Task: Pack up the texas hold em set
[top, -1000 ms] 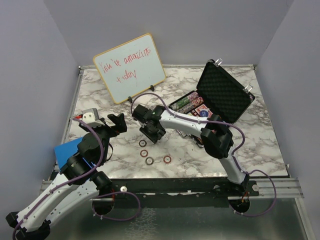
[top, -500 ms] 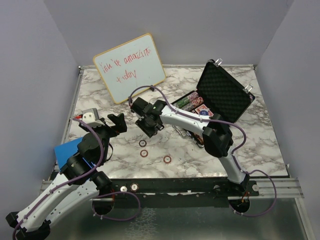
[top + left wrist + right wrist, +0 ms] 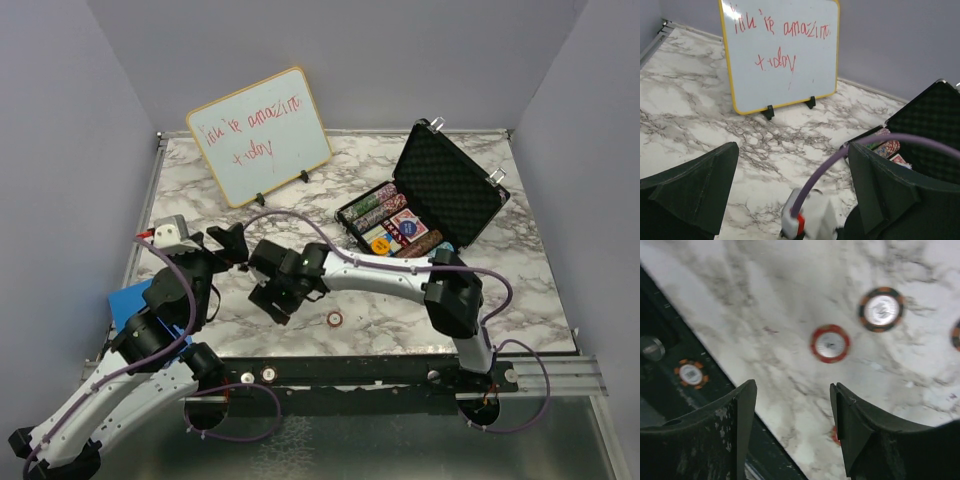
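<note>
The black briefcase [image 3: 455, 185] lies open at the back right. It holds rows of poker chips [image 3: 372, 210], red card decks [image 3: 406, 226] and an orange-yellow disc [image 3: 380, 243]. My right gripper [image 3: 270, 300] reaches far left, near the table's front edge. In the right wrist view its jaws [image 3: 792, 410] stand open over bare marble, with nothing between them. A red chip [image 3: 830, 343] and a black-and-orange chip [image 3: 881, 309] lie beyond them, and another red chip [image 3: 835, 434] peeks from behind the right finger. My left gripper [image 3: 232, 243] hovers open, holding nothing.
One red chip [image 3: 334, 318] lies on the marble right of the right gripper. An orange chip [image 3: 691, 374] sits off the table on the black front rail [image 3: 350, 372]. The whiteboard [image 3: 260, 135] stands at the back left. A blue pad [image 3: 135, 300] lies under my left arm.
My right gripper has swung from mid-table towards the near left edge and opened wider. The arm now covers chips seen earlier. My left arm shifted slightly.
</note>
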{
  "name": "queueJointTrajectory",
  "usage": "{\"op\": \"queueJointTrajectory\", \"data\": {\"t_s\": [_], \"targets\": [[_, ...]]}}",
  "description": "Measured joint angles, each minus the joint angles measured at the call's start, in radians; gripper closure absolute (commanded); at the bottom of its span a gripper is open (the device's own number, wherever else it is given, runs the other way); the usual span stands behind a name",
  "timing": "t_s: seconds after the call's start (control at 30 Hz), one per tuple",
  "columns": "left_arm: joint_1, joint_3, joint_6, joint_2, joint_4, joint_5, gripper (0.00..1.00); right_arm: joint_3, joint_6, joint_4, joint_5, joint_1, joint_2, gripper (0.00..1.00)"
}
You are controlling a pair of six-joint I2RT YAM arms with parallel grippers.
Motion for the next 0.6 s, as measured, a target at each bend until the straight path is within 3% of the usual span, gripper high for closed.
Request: {"op": "queueJointTrajectory", "data": {"t_s": [0.33,0.6], "targets": [[0.000,0.149,0.001,-0.017,-0.037,0.017,0.01,-0.013,0.002,0.084,-0.038,0.211,0.035,0.34],[0.000,0.163,-0.002,-0.043,-0.085,0.027,0.01,0.004,0.008,0.082,-0.016,0.261,0.096,0.33]]}}
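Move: The orange-and-black chip on the dark rail below the table's near edge lies about 14 cm back and 6 cm left of the right hand, some 10 cm lower. A metal disc sits about 5 cm farther left of it and 1 cm farther back. On the marble, one red chip is about 3 cm ahead and 1 cm left of this hand, another level with it and 10 cm right. From the left hand, the orange-and-black chip is roughly 22 cm back, 6 cm right and 30 cm down. Towards the orange-and-black chip on the near rail, the right hand sweeps back about 12 cm and some 4 cm left, fast at first, then slowing and sinking 3 to 4 cm, turning about 15 degrees counter-clockwise with its fingers kept part open and empty. The left hand, wide open, lifts about 6 cm and eases back 2 cm, its fingers tipping slightly up. ##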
